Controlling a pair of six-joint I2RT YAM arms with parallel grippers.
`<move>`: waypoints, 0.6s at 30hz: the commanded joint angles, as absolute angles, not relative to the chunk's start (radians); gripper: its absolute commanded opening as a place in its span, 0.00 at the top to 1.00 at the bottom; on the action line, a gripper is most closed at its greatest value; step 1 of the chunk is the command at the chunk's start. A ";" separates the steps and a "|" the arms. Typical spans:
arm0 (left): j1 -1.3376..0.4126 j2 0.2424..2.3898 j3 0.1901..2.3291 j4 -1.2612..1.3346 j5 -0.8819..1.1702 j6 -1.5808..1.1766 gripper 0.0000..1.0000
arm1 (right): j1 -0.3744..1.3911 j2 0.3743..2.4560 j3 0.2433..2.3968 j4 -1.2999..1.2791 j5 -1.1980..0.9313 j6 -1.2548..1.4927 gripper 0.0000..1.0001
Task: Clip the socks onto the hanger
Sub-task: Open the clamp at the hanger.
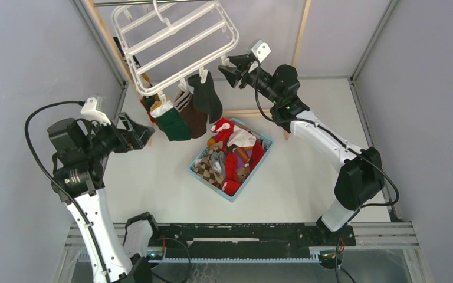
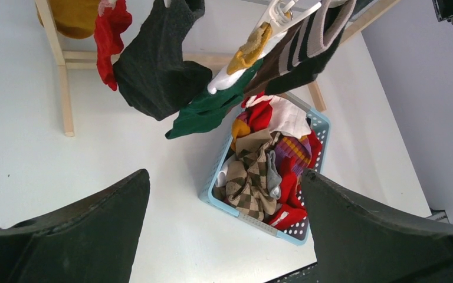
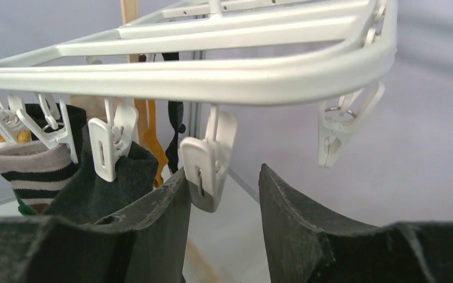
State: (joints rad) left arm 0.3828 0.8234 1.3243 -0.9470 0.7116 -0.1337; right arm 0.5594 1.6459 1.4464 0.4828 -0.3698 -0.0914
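Observation:
The white hanger [image 1: 229, 22] hangs tilted at the top, its rim [image 3: 212, 88] filling the right wrist view. Three socks hang from its near clips: dark green [image 1: 174, 125], brown striped [image 1: 191, 115] and black [image 1: 207, 94]. Several more socks [image 1: 230, 156] lie piled in the basket. My right gripper [image 1: 226, 65] is raised to the hanger's right corner. It [image 3: 224, 172] is open, with an empty white clip [image 3: 205, 171] between its fingers, against the left one. My left gripper [image 1: 143, 132] hovers wide open and empty at the left, with the basket's socks [image 2: 253, 177] off to its right.
The light-blue basket [image 1: 209, 184] sits mid-table. A wooden rack [image 1: 253, 112] stands behind it and holds the hanger; one leg [image 2: 65, 88] shows in the left wrist view. Grey walls close in both sides. Another empty clip [image 3: 339, 132] dangles to the right.

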 commanded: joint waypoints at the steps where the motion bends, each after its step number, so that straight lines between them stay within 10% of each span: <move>1: 0.387 0.808 1.379 -0.942 0.753 -0.149 0.00 | 0.573 1.655 1.507 0.520 -0.356 -0.121 0.49; 18: 0.387 0.797 1.424 -0.922 0.825 -0.189 0.00 | 0.611 1.616 1.489 0.451 -0.335 -0.159 0.95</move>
State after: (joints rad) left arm 0.3828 0.8146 1.3689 -0.9527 0.7673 -0.1585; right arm 0.5827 1.6665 1.4857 0.4496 -0.3645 -0.1295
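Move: The empty clamp near the hanger's front right corner hangs just off my right fingertips, already inside my finger gap, about 1 cm to the left and level with them. The hanger bar runs roughly 4 cm above it. The next clamp, with the dark grey sock, is some 7 cm left and 4 cm back, the sock itself about 9 cm lower. From my left hand the empty clamp is about 20 cm ahead, 25 cm right and 6 cm higher. I ease my right hand about 1 cm left, lifting it about as much and letting it sink again, and close the half-open fingers from either side until they pinch the empty clamp just under the bar and the squeeze on it tightens. My left hand, wide open and empty, drifts up about 2 cm and a little right. ##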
